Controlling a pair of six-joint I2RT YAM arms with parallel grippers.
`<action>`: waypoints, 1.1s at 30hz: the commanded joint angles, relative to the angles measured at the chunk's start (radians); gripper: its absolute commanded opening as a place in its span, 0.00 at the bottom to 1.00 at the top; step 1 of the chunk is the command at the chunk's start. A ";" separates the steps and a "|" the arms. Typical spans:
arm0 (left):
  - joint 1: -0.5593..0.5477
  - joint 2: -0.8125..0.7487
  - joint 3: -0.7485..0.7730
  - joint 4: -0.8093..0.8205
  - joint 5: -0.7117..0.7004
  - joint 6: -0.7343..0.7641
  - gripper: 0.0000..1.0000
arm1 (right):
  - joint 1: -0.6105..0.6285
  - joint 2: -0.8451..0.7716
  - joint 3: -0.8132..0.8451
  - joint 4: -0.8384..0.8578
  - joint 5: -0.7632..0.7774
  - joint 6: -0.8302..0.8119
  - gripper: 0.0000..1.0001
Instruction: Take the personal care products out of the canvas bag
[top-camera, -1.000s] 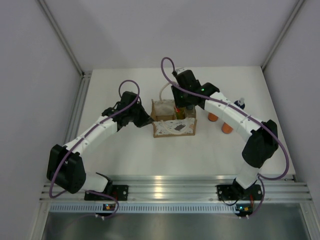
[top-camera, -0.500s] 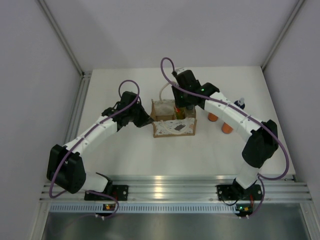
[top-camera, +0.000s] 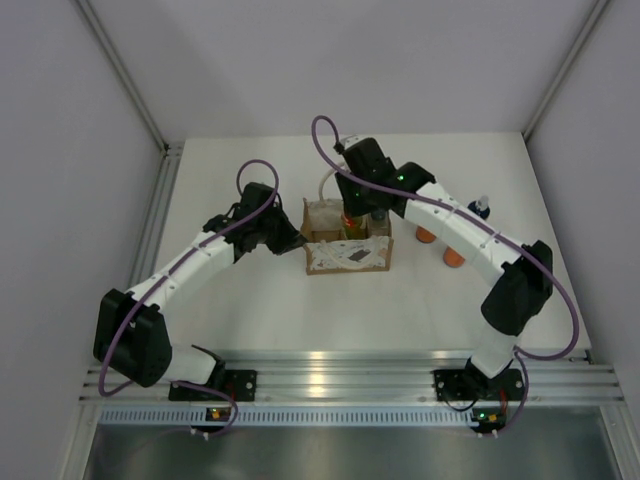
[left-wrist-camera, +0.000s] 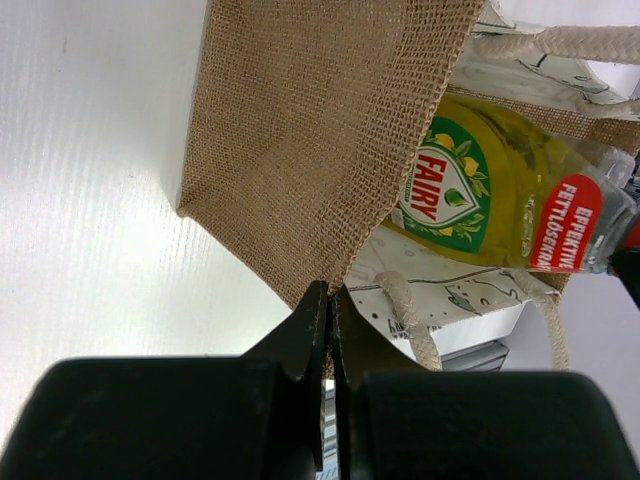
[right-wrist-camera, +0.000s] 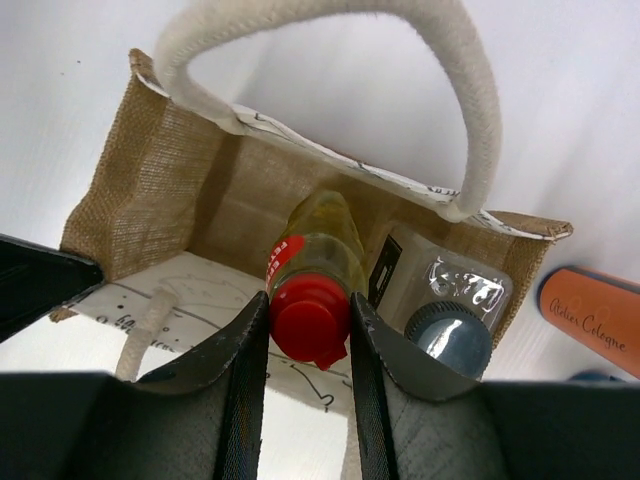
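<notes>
The canvas bag (top-camera: 350, 257) stands mid-table, its burlap side (left-wrist-camera: 300, 130) filling the left wrist view. My left gripper (left-wrist-camera: 330, 292) is shut on the bag's left upper edge and shows at that same edge (top-camera: 298, 243) from above. Over the bag's mouth, my right gripper (right-wrist-camera: 308, 335) is shut on the red cap of the slim yellow bottle (right-wrist-camera: 315, 250), which stands upright inside; its green label (left-wrist-camera: 445, 190) also shows. A clear bottle with a dark grey cap (right-wrist-camera: 448, 338) sits beside it in the bag. Two orange bottles (top-camera: 427, 235) (top-camera: 455, 256) lie on the table to the right.
A white rope handle (right-wrist-camera: 330, 15) arches over the bag just behind my right gripper's fingers. One orange bottle (right-wrist-camera: 595, 315) lies close to the bag's right side. A small blue-topped item (top-camera: 481, 207) peeks out beyond the right arm. Walls enclose the table on three sides.
My right gripper has closed onto the yellow bottle's cap and its wrist has shifted slightly up and left in the top view. The left arm has not moved.
</notes>
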 joint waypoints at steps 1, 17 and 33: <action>0.013 -0.019 0.000 0.019 -0.017 0.012 0.00 | 0.025 -0.033 0.133 0.034 0.006 -0.019 0.00; 0.013 -0.016 -0.004 0.019 -0.013 0.004 0.00 | 0.054 -0.103 0.361 -0.117 0.044 -0.024 0.00; 0.013 -0.005 -0.001 0.019 -0.010 0.006 0.00 | -0.036 -0.283 0.467 -0.241 0.156 -0.006 0.00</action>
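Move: The right hand already grips the red cap of the yellow soap bottle, still standing in the bag. The nearest orange bottle on the table beyond the bag's right side is some 20 cm to this hand's right, 3 cm ahead and 12 cm below. A second is about 27 cm right and 3 cm back; the clear bottle in the bag is 7 cm right, level. From the left hand the nearest orange bottle is roughly 31 cm right, 8 cm ahead. Straight up at first, then faster, the right hand draws the soap bottle out of the canvas bag by its red cap, about 20 cm in all. In the second half it also swings some 7 cm right and a little back, the wrist tipping the fingers outward and up by nearly 20 degrees. The grip keeps; the left hand stays pinching the bag's left rim. ##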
